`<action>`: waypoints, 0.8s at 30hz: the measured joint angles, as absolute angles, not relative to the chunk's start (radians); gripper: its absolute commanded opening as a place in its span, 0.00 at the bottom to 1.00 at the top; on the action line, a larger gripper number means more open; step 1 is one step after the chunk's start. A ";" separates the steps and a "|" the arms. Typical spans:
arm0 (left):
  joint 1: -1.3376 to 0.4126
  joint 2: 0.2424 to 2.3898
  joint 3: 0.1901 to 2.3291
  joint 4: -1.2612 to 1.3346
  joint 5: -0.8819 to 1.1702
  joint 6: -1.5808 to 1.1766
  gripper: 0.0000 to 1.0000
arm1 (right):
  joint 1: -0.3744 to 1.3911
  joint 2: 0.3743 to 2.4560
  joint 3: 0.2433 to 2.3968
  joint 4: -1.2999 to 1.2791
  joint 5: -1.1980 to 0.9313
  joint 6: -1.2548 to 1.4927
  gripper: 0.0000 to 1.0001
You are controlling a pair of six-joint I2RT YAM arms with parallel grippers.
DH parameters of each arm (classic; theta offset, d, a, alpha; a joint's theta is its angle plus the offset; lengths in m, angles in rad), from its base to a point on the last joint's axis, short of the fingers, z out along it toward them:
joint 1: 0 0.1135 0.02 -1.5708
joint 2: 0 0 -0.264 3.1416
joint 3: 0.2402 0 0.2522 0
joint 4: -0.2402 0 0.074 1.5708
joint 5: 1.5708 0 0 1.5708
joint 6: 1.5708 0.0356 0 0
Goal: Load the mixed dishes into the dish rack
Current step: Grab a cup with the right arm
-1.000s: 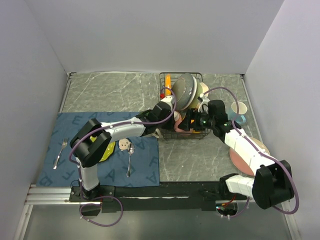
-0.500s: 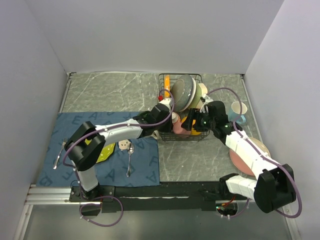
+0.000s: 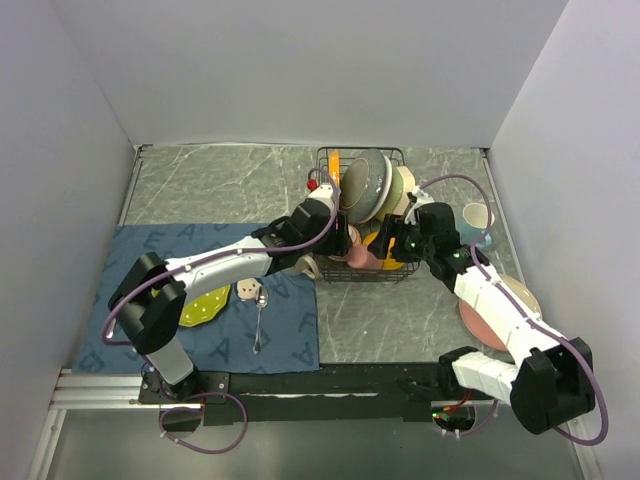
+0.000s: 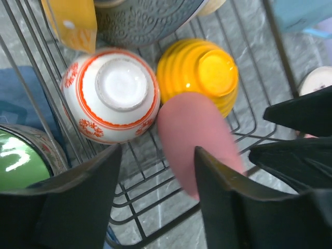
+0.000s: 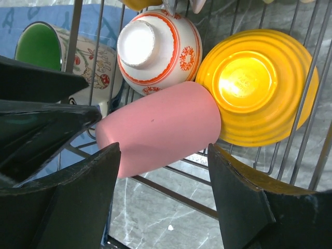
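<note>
The black wire dish rack (image 3: 364,150) holds a grey bowl (image 3: 366,183), an orange plate (image 3: 335,165), a yellow-orange ribbed bowl (image 5: 254,85), a red-patterned bowl (image 4: 111,96) and a green-lined mug (image 5: 57,52). A pink cup (image 5: 155,127) lies on its side on the rack's near wires, against the ribbed bowl. My left gripper (image 4: 158,155) is open just above the cup (image 4: 194,140), which reaches in beside its right finger. From the right, my right gripper (image 5: 163,155) hovers open over the same cup, touching nothing. Both grippers (image 3: 340,240) (image 3: 397,243) meet at the rack's near side.
A blue cloth mat (image 3: 120,260) lies at the left with a lime-green plate (image 3: 205,305), a small dish (image 3: 247,290) and a spoon (image 3: 259,322). A pale blue cup (image 3: 478,220) stands right of the rack. A pink plate (image 3: 490,325) sits under the right arm.
My left gripper was shut and has sprung open, letting go of the pink cup inside the rack. The left arm has risen a little. The right gripper stays open nearby.
</note>
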State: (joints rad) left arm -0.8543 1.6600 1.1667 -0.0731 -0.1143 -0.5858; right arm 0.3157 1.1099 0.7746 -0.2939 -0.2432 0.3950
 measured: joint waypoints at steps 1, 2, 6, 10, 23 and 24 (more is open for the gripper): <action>-0.855 1.652 1.167 -0.072 -0.116 -0.587 0.69 | 0.316 1.106 0.775 -0.295 -0.242 0.395 0.75; -0.856 1.641 1.167 -0.072 -0.123 -0.588 0.71 | 0.316 1.100 0.775 -0.297 -0.239 0.395 0.75; -0.859 1.607 1.167 -0.073 -0.146 -0.587 0.73 | 0.316 1.086 0.775 -0.308 -0.228 0.396 0.77; -0.859 1.588 1.167 -0.074 -0.170 -0.587 0.75 | 0.316 1.081 0.775 -0.312 -0.225 0.396 0.77; -0.859 1.539 1.166 -0.097 -0.222 -0.588 0.83 | 0.317 1.087 0.775 -0.314 -0.244 0.395 0.78; -0.859 1.528 1.166 -0.102 -0.228 -0.589 0.83 | 0.318 1.095 0.775 -0.314 -0.250 0.395 0.78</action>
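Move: The pink cup lies askew about 5 cm to the left hand's right, level with it fore and aft and some 5 cm below. From that hand, the red-patterned bowl is about 4 cm ahead, 2 cm right and 7 cm down; the yellow bowl is 2 cm ahead, 9 cm right and 7 cm down; and the green mug is straight left by 9 cm and 8 cm down. From the right hand, the pink cup is roughly 1 cm ahead, 4 cm left and 5 cm down. Keep raising the left gripper away from the pink cup, about 5 cm up and a further 2 cm to the left. Open its already parted fingers wider and tip them up slightly as it climbs. Hold the right gripper almost still beside the cup over the rack's front, jaws open and empty. ##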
